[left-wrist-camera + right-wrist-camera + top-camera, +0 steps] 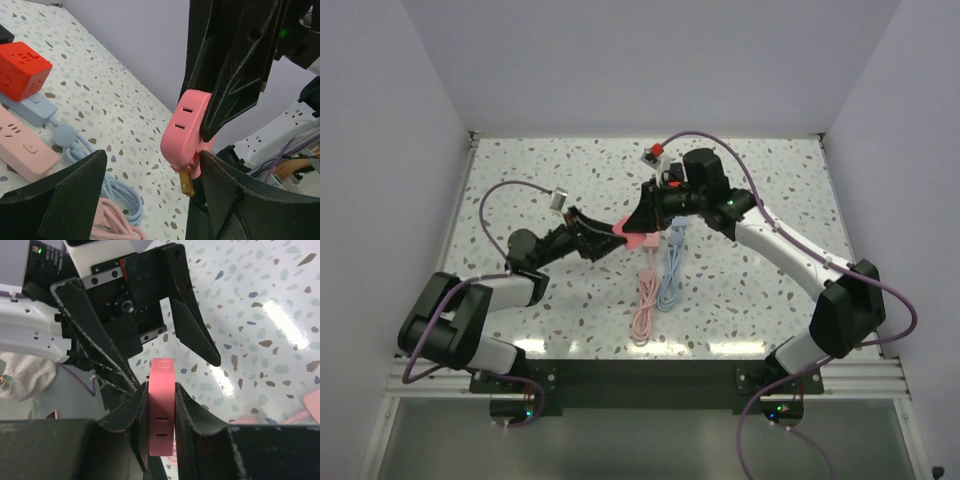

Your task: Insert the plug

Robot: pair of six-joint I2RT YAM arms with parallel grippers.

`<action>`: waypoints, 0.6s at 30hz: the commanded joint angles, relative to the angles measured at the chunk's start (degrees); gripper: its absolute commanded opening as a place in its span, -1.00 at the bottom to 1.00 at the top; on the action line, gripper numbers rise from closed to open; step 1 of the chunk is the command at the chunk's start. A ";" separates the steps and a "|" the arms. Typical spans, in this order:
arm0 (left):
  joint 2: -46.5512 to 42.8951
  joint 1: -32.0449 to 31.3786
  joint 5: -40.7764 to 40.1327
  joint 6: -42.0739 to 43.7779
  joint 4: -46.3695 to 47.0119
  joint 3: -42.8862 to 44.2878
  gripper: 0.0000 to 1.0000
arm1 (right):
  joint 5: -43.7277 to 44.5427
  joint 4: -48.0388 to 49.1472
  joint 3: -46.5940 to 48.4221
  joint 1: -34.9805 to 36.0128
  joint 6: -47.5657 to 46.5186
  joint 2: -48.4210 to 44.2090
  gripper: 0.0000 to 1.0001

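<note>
The pink plug (pixel 161 405) hangs above the table, pinched flat between the two fingers of my right gripper (pixel 161 390), which is shut on it. In the left wrist view the pink plug (pixel 187 135) shows two slots on its face and a brass prong (pixel 187 182) pointing down. My left gripper (pixel 152 157) is open around it. Its right finger (pixel 240 200) touches the plug's side and its left finger (pixel 70 195) stands well apart. From above, the pink plug (pixel 623 226) sits where my left gripper (pixel 610 232) and my right gripper (pixel 645 215) meet.
On the table lie a pink power strip (pixel 20 145), a blue power strip (pixel 30 107) and a red socket cube (pixel 22 67). Coiled pink cable (pixel 643 310) and blue cable (pixel 670 285) lie towards the front. White walls enclose the table.
</note>
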 commanded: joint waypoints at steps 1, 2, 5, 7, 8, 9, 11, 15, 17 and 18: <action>-2.29 0.31 4.23 -1.31 34.02 2.08 0.59 | -7.97 5.95 -1.06 0.26 1.26 -3.06 -1.00; -2.65 0.31 5.20 -1.31 34.02 2.26 0.51 | -8.50 6.30 -1.24 0.18 1.17 -3.06 -1.00; -4.76 0.23 8.55 -1.23 34.02 1.99 0.38 | -9.91 6.75 -1.50 0.18 1.43 -3.06 -1.00; -6.24 0.23 10.47 -0.88 34.02 1.47 0.33 | -11.05 7.71 -1.59 0.17 1.87 -3.15 -1.00; -6.78 0.23 11.27 -0.70 34.02 1.21 0.27 | -11.31 7.89 -1.59 0.17 1.88 -3.23 -1.00; -7.22 0.23 11.97 -0.52 34.02 1.12 0.25 | -11.67 8.06 -1.59 0.17 1.96 -3.32 -1.00; -8.45 0.23 13.38 -0.26 34.11 0.59 0.19 | -12.28 8.76 -1.77 0.17 2.22 -3.50 -1.00; -9.15 -0.30 15.41 -0.08 34.02 0.68 0.09 | -13.43 9.56 -2.03 0.18 2.75 -3.67 -1.00; -9.33 -0.48 15.85 0.09 34.02 0.50 0.02 | -13.78 9.82 -2.29 0.17 2.93 -3.94 -1.00; -9.42 -0.56 16.02 0.01 34.02 0.41 -0.01 | -13.95 9.82 -2.29 0.17 2.93 -4.02 -1.00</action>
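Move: Some 6 cm to the left hand's right, level fore and aft and about 3 cm higher, is the pink plug, held in the right fingers. The pink strip's middle lies on the table roughly 12 cm ahead, 11 cm right and 15 cm below the left hand; the coiled pink cord is 11 cm back, 9 cm right and 16 cm below it. From the right hand, the left fingers stand about 7 cm left and 3 cm lower, neither ahead nor back. Drawing back about 5 cm and rising some 3 cm, the left hand swings its fingers clockwise by 10 to 15 degrees to bring its jaws in line with the pink plug, while they narrow from wide to about half open. The right hand keeps its grip on the plug and carries it back and up, roughly 3 cm each, turning about 10 degrees counter-clockwise. ##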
